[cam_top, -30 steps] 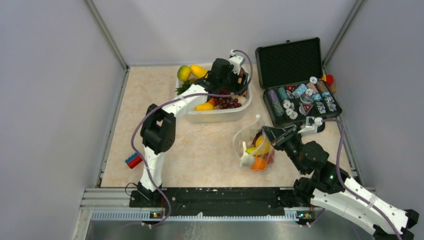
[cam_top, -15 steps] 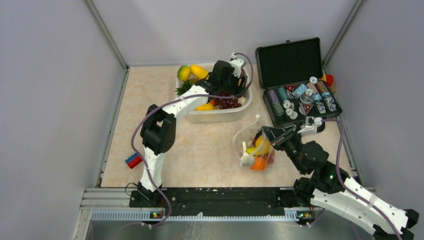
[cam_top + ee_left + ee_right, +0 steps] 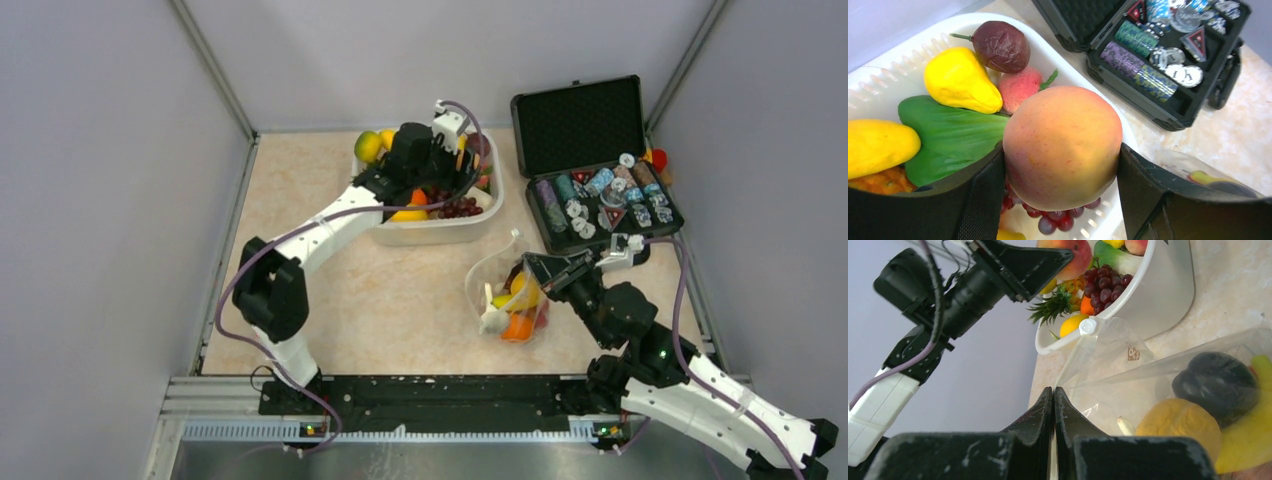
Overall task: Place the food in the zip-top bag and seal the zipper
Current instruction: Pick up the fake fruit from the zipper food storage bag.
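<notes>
My left gripper (image 3: 1063, 167) is shut on a round orange-pink peach (image 3: 1063, 142) and holds it just above the white tub (image 3: 908, 65). In the tub lie a yellow pear (image 3: 960, 80), a dark purple fruit (image 3: 1000, 46), red grapes (image 3: 1058, 217) and a green leaf. In the top view the left gripper (image 3: 450, 165) hangs over the tub (image 3: 440, 232). The right gripper (image 3: 1053, 390) is shut on the edge of the clear zip-top bag (image 3: 1108, 340), holding its mouth up. The zipper (image 3: 1071, 356) runs along that edge. Inside the bag (image 3: 495, 275) are a dark fruit (image 3: 1215, 385), an orange one (image 3: 1178, 427) and a yellow one.
An open black case (image 3: 600, 190) full of chips stands right of the tub, close behind the bag. A small red and blue block (image 3: 266, 320) lies at the table's left edge. Grey walls enclose the table on three sides.
The left arm has swung its elbow to the left and drawn the gripper back over the tub with the peach between its fingers. The right arm and the bag have not moved.
</notes>
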Controlling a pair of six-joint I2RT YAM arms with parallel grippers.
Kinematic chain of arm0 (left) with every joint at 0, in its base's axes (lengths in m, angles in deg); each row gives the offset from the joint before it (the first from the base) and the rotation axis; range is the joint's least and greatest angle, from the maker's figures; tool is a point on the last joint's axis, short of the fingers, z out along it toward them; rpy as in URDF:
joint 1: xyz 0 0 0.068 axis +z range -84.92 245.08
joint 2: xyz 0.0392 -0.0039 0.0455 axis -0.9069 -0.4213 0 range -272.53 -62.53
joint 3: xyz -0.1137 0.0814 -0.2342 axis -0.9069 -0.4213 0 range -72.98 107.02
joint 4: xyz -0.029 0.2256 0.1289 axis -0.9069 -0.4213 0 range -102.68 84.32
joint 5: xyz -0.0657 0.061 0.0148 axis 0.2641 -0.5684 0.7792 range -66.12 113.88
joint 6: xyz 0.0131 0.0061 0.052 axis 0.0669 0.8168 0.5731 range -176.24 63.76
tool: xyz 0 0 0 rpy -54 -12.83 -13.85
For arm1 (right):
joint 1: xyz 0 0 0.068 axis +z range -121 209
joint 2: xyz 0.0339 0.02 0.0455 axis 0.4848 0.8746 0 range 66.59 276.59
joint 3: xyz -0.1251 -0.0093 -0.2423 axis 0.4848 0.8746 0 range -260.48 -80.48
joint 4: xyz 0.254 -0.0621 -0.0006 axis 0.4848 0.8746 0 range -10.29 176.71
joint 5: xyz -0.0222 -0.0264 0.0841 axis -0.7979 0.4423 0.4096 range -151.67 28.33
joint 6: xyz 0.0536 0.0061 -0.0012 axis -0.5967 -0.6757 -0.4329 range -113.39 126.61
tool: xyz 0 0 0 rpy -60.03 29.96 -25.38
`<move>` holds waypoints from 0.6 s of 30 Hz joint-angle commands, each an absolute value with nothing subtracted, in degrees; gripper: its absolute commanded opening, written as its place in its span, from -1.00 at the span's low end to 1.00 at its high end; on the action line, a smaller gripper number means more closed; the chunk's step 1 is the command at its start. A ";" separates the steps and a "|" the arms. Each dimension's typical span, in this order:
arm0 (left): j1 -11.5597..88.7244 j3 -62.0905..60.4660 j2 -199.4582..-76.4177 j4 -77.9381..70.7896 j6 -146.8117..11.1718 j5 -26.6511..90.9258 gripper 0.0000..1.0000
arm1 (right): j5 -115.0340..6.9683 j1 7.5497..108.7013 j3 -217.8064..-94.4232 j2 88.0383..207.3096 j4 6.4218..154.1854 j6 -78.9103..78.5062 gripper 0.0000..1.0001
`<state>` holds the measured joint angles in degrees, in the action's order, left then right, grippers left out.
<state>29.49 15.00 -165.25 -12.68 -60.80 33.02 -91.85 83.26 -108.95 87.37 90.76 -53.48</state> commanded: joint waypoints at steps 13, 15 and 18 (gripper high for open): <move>30.14 -13.78 -132.81 -0.22 -71.32 48.30 -0.08 | -92.14 83.65 -109.02 87.58 87.71 -53.70 -1.00; 30.14 -15.86 -130.71 0.69 -71.83 53.16 -0.07 | -92.03 83.58 -108.72 87.88 87.14 -53.78 -1.00; 30.06 -18.05 -128.44 1.02 -73.90 60.49 -0.05 | -91.82 83.62 -108.98 89.01 86.94 -53.76 -1.00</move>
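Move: Some 25 cm back towards the robot, 6 cm to the right and a little lower than the left hand, which already holds the large peach over the fruit bin, is the open mouth of the zip-top bag. Nearly under that hand lie the grapes, about 5 cm back, 3 cm left and 10 cm down, and the small peach, 3 cm ahead at the same depth. From the right hand the mouth's middle is about 6 cm left, 1 cm back and 5 cm below. Drawing back towards the robot by about 15 cm while rising some 5 cm and drifting slightly left, the left hand carries the gripped peach over the bin's near rim towards the bag mouth. Its wrist turns roughly 20 degrees, so the fingers level out and swing clockwise towards the bag. The right hand stays put, still pinching the bag's rim. ##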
